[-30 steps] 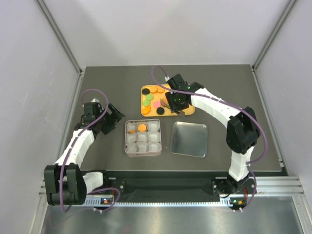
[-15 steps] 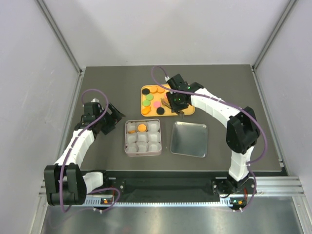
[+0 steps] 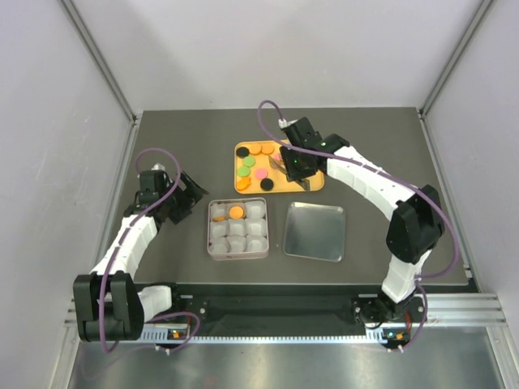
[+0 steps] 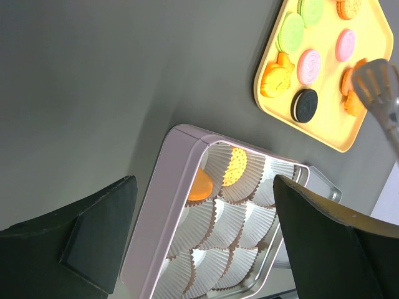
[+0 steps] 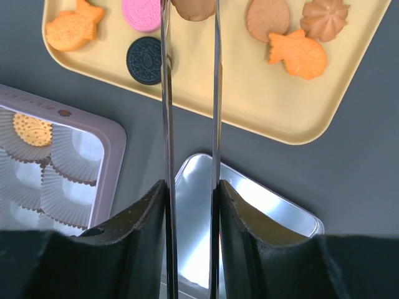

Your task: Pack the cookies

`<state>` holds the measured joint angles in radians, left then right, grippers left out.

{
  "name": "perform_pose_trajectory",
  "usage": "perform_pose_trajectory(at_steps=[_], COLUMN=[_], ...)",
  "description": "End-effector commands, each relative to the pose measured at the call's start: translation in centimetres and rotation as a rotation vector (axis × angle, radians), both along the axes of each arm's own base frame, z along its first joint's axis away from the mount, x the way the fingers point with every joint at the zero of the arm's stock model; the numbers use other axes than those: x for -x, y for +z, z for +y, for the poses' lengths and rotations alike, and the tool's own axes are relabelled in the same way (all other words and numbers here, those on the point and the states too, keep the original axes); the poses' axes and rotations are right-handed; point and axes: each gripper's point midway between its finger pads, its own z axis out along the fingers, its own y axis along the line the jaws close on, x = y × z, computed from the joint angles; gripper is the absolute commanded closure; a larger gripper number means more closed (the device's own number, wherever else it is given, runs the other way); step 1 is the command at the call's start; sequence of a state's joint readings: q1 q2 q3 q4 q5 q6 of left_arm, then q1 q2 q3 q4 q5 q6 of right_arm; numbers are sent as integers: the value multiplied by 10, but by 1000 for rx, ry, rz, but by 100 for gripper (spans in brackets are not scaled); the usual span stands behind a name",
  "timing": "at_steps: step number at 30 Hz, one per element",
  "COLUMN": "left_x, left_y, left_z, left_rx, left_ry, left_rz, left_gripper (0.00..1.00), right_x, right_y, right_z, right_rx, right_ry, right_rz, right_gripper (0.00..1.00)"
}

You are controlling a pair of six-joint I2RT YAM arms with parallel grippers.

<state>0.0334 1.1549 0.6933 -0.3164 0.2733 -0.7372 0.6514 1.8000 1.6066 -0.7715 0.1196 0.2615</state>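
The cookies lie on a yellow tray: orange, green, pink and black ones. My right gripper is shut on metal tongs. The tongs' two blades pinch a brown cookie above the tray. A black cookie and a pink one lie just left of the blades. The square tin holds white paper cups, and two orange cookies sit in its far cups. My left gripper hangs open beside the tin's left rim, holding nothing.
The tin's shiny lid lies flat to the right of the tin, in front of the yellow tray. Grey walls enclose the dark table on three sides. The tongs' tip shows over the tray in the left wrist view.
My right gripper has squeezed the tongs narrower and risen slightly over the tray, its elbow swinging right. The left arm has not moved.
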Motion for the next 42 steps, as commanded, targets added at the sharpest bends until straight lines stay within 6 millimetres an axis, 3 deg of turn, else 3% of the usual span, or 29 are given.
perform_pose_trajectory(at_steps=[1, 8, 13, 23, 29, 35, 42], left_x=[-6, -6, -6, -9, -8, -8, -7], left_y=[3, 3, 2, 3, 2, 1, 2], left_z=[0, -1, -1, -2, -3, -3, -3], left_rx=[2, 10, 8, 18, 19, 21, 19], left_ry=[-13, -15, -14, -13, -16, -18, -20], left_rz=[-36, -33, -31, -36, -32, -32, -33], left_gripper=[5, 5, 5, 5, 5, 5, 5], right_x=[-1, 25, 56, 122, 155, 168, 161], right_y=[48, 76, 88, 80, 65, 50, 42], right_z=[0, -2, 4, 27, 36, 47, 48], right_rx=[-61, -83, -94, -88, -78, -63, -35], right_ry=[7, 45, 97, 200, 234, 263, 242], right_rz=[-104, -132, -128, -57, -12, 15, -1], right_gripper=[68, 68, 68, 68, 68, 68, 66])
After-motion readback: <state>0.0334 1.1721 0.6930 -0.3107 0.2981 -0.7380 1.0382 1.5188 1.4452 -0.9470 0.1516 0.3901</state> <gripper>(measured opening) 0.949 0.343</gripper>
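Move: The right hand already holds the tongs with a round orange cookie in their tips. The box's empty far-right cup lies about 7 cm back, 10 cm left and 13 cm below the right hand. The filled middle cup is at the same depth, 15 cm left. The black cookie lies 3 cm ahead and 6 left, the silver tray 12 back and 8 right. From the left hand the far-right cup is 2 cm ahead and 16 right. Rising first by about 7 cm off the cookie tray, the right hand then swings back some 17 cm and a little left, sinking about 4 cm over the last stretch. The wrist turns roughly 15 degrees counter-clockwise, and the fingers keep their squeeze on the tongs, bringing the cookie from the tray to the box's far-right cup. ##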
